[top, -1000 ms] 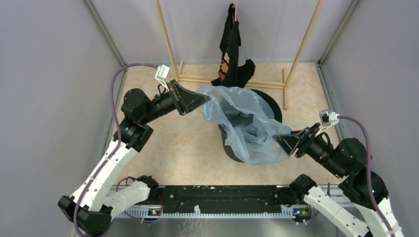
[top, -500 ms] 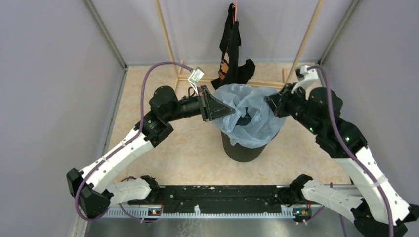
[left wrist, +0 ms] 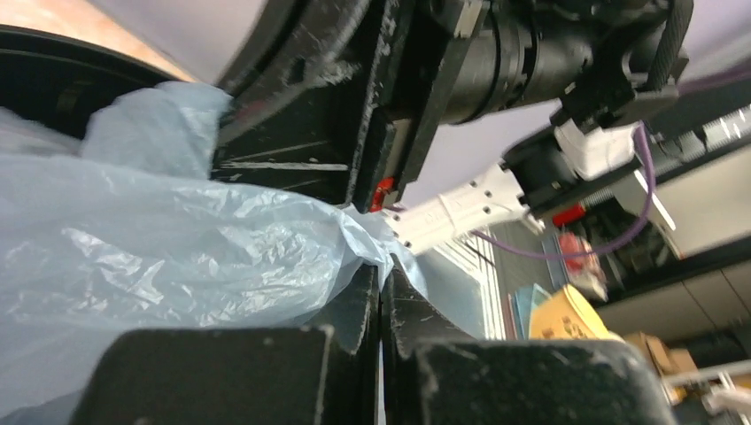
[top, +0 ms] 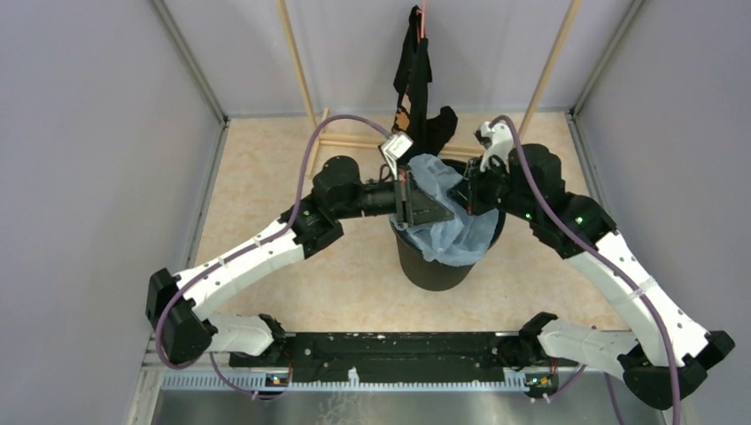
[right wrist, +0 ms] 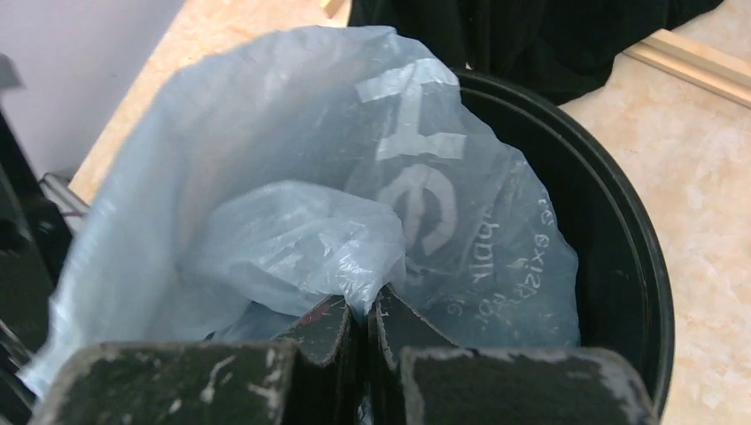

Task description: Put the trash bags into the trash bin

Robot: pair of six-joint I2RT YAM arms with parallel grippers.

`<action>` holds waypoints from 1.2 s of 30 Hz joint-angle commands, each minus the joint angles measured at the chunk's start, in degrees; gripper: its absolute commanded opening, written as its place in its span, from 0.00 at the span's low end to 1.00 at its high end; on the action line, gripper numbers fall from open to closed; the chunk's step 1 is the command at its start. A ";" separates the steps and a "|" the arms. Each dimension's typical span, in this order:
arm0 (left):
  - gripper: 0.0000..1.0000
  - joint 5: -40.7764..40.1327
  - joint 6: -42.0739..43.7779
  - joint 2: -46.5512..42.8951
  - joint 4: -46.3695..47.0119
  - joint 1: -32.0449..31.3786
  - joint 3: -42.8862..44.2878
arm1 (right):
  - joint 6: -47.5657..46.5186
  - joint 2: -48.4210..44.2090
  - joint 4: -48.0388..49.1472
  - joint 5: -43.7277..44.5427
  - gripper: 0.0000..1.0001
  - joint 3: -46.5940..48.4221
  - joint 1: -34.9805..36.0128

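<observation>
The light-blue trash bag (top: 474, 235) is bunched over the mouth of the round black trash bin (top: 434, 270) and hangs partly inside it. My left gripper (top: 450, 215) reaches in from the left over the bin. In the left wrist view it (left wrist: 381, 270) is shut on a fold of the bag (left wrist: 177, 257). My right gripper (top: 462, 197) comes in from the right, tip to tip with the left. In the right wrist view it (right wrist: 365, 301) is shut on the crinkled film (right wrist: 310, 177), above the bin's rim (right wrist: 642, 266). The bin's floor is hidden.
A black garment with orange print (top: 414, 88) hangs from a wooden rack (top: 354, 142) just behind the bin, its hem (right wrist: 531, 35) close to the rim. Grey walls enclose the beige floor (top: 266, 204) on three sides.
Both arms swung inward and met over the bin. The right gripper went from open to shut on the bag. The spread bag is now gathered over the bin's mouth.
</observation>
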 commanded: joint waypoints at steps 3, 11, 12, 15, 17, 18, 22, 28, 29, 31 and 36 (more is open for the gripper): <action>0.00 -0.47 1.83 3.47 4.37 -9.31 7.45 | -1.61 -7.51 -8.04 -2.51 0.00 6.88 -0.18; 0.00 -10.00 -2.69 2.41 4.38 -10.19 4.41 | -2.30 -5.45 -9.94 0.10 0.01 10.36 -0.23; 0.00 -11.03 -4.18 1.45 4.03 -8.86 2.74 | -2.27 -4.52 -9.11 -0.51 0.01 9.59 -0.18; 0.00 -9.58 -10.24 -1.68 7.73 -3.12 -3.69 | -2.28 -0.97 -6.69 -2.12 0.01 7.98 -0.23; 0.00 -8.75 -12.39 -3.21 8.74 0.00 -7.18 | -2.32 1.36 -5.39 -2.43 0.00 7.03 -0.20; 0.00 -8.97 -12.65 -3.91 8.16 1.31 -8.43 | -2.47 2.32 -4.67 -2.62 0.00 6.60 -0.19; 0.00 -12.15 -10.18 -6.62 4.35 4.07 -11.59 | -2.70 5.33 -1.91 -2.87 0.00 3.71 -0.19; 0.00 -11.68 -4.07 -4.69 -0.48 4.24 -11.33 | -1.66 8.26 2.10 -3.99 0.00 -3.92 -0.21; 0.00 -11.31 -3.52 -4.34 -0.52 4.24 -11.50 | -1.45 8.11 2.54 -3.39 0.00 -4.93 -0.18; 0.00 -10.92 -2.41 -3.80 -0.62 4.24 -11.28 | -1.15 7.60 3.47 -1.40 0.00 -6.50 -0.22; 0.00 -6.93 -0.61 -0.81 0.46 3.87 -6.64 | -1.20 6.64 2.78 3.35 0.00 -7.14 -0.20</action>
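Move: Each hand already pinches the light-blue trash bag over the trash bin. The bin's mouth is centred about 2 cm ahead, 2 cm right and some 12 cm below the left hand; from the right hand it is level, 4 cm left and 7 cm down. The bag's bulk sits about 8 cm below the left hand and 1 cm to its right. The black shirt's lower part hangs roughly 22 cm ahead of that hand, 2 cm left and low. Back, up and a little to the right both arms first lift, then swing forward and left and down with the bag. The right hand rises about 7 cm, then plunges some 18 cm into the bin, its fingers tipping down; the left, turning counter-clockwise, sinks more shallowly over the bin's left side. Both grippers stay shut on the plastic. ##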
